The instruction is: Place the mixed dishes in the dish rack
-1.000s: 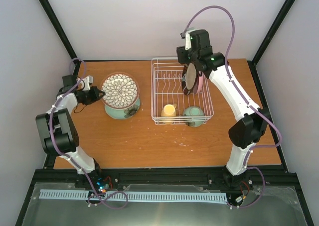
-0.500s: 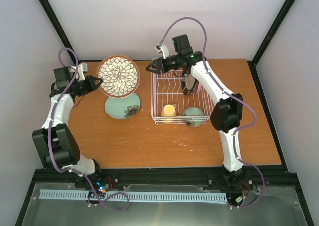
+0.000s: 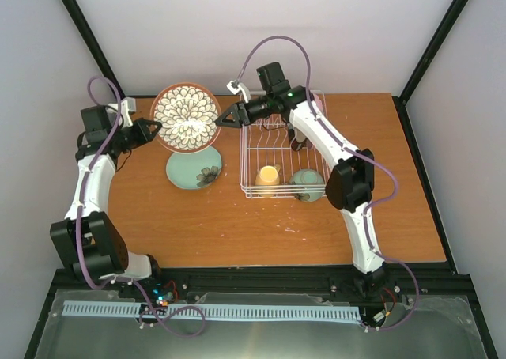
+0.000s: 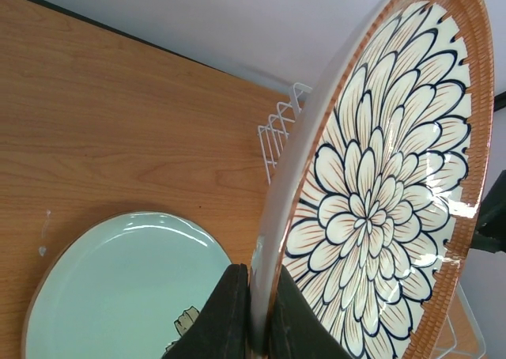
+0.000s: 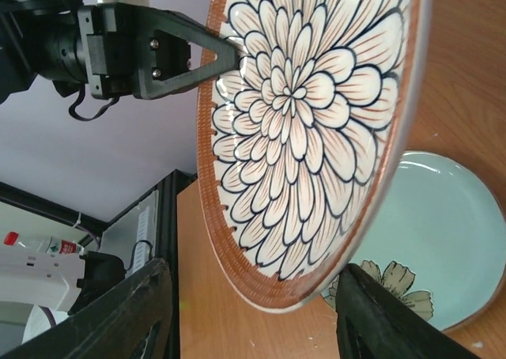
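Note:
My left gripper (image 3: 155, 126) is shut on the left rim of the dark-rimmed white-petal plate (image 3: 186, 117) and holds it face up, somewhat tilted, above the table. In the left wrist view the gripper (image 4: 259, 315) pinches that rim (image 4: 379, 201). My right gripper (image 3: 220, 121) stands open at the plate's right edge, and in the right wrist view its fingers (image 5: 118, 311) straddle the rim (image 5: 308, 122) without touching. The light teal plate (image 3: 194, 168) lies flat on the table below. The white dish rack (image 3: 251, 149) holds the yellow mug (image 3: 269, 175) and the mint bowl (image 3: 307, 182).
Only a dark sliver of a plate (image 3: 298, 143) shows in the rack under my right arm. The black frame posts and white walls close in the back and sides. The wooden table (image 3: 269, 224) runs in front of the rack.
My left gripper has lifted the petal plate off the teal plate and tilted it somewhat, still face up. My right arm has swung left from over the rack to the plate's edge.

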Motion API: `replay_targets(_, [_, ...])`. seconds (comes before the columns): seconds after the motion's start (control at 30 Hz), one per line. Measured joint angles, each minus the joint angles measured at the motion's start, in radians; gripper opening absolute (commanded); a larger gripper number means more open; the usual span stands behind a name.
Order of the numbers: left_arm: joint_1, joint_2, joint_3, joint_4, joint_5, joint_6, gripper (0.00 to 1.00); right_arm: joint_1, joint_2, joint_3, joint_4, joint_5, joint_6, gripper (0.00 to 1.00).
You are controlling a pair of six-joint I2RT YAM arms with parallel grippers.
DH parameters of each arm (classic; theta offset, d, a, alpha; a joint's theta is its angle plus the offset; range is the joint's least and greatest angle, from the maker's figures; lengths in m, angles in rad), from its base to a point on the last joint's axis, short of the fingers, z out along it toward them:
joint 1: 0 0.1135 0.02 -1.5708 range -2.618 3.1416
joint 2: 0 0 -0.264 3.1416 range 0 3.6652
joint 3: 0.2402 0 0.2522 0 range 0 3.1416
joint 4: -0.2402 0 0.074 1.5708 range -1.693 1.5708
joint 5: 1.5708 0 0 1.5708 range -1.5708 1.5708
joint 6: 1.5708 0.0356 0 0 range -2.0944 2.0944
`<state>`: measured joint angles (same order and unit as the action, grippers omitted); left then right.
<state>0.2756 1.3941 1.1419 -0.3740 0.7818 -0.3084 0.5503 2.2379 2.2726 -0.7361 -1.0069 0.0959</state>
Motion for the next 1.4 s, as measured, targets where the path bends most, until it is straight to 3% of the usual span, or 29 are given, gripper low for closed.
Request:
replay_targets(0.27, [0.003,-0.046,-0.053,0.000,-0.014,-0.015,0.01,0.023,0.101,0.069,0.064,-0.031,0.082,0.49])
replay_targets(0.33, [0.003,-0.050,-0.064,0.000,-0.014,-0.018,0.01,0.032,0.118,0.071,0.080,-0.031,0.100,0.36])
replay_targets(0.43, [0.008,-0.063,-0.079,0.000,-0.015,-0.024,0.01,0.039,0.135,0.072,0.100,-0.024,0.130,0.04])
replay_targets(0.57, [-0.005,-0.097,-0.090,0.016,-0.043,0.007,0.01,0.039,0.152,0.072,0.097,0.090,0.230,0.03])
replay_targets(0.77, [-0.006,-0.101,-0.108,0.021,-0.070,0.012,0.04,0.052,0.155,0.072,0.101,0.122,0.235,0.03])
replay_targets(0.8, [-0.006,-0.100,-0.108,0.021,-0.072,0.013,0.08,0.053,0.154,0.072,0.101,0.126,0.234,0.03])
replay_targets(1.0, [-0.006,-0.089,-0.100,0.032,-0.048,-0.015,0.56,0.050,0.139,0.040,0.104,0.159,0.192,0.03])
replay_targets(1.1, [-0.006,-0.069,-0.081,0.035,-0.055,-0.023,0.71,0.051,0.119,0.001,0.098,0.185,0.172,0.03])
replay_targets(1.4, [-0.010,0.008,-0.016,0.045,-0.099,-0.023,0.79,0.011,0.031,-0.066,0.103,0.312,0.172,0.03])
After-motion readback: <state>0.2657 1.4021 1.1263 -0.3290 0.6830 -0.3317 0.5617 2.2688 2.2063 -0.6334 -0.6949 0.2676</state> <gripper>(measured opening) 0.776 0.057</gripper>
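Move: The flower plate hangs in the left hand's grip by its left rim; its middle is about 7 cm to the right and 2 cm ahead of that hand, level with it. From the open right hand, its middle is some 9 cm left, 2 cm ahead and 4 cm lower. The green plate lies on the table about 7 cm back and 8 cm left of the right hand, 26 cm below; the dish rack's middle is roughly 19 cm to its right, level fore and aft, 22 cm below. Down, left and a little forward, the right hand goes about 7 cm to the flower plate's free right rim and pinches it shut between its fingers, while the left hand, still holding, eases back 2 cm. The left fingers then open wide and let go, that hand moving 3 cm forward; the right hand draws the plate back rightward some 4 cm and forward, turning clockwise. ##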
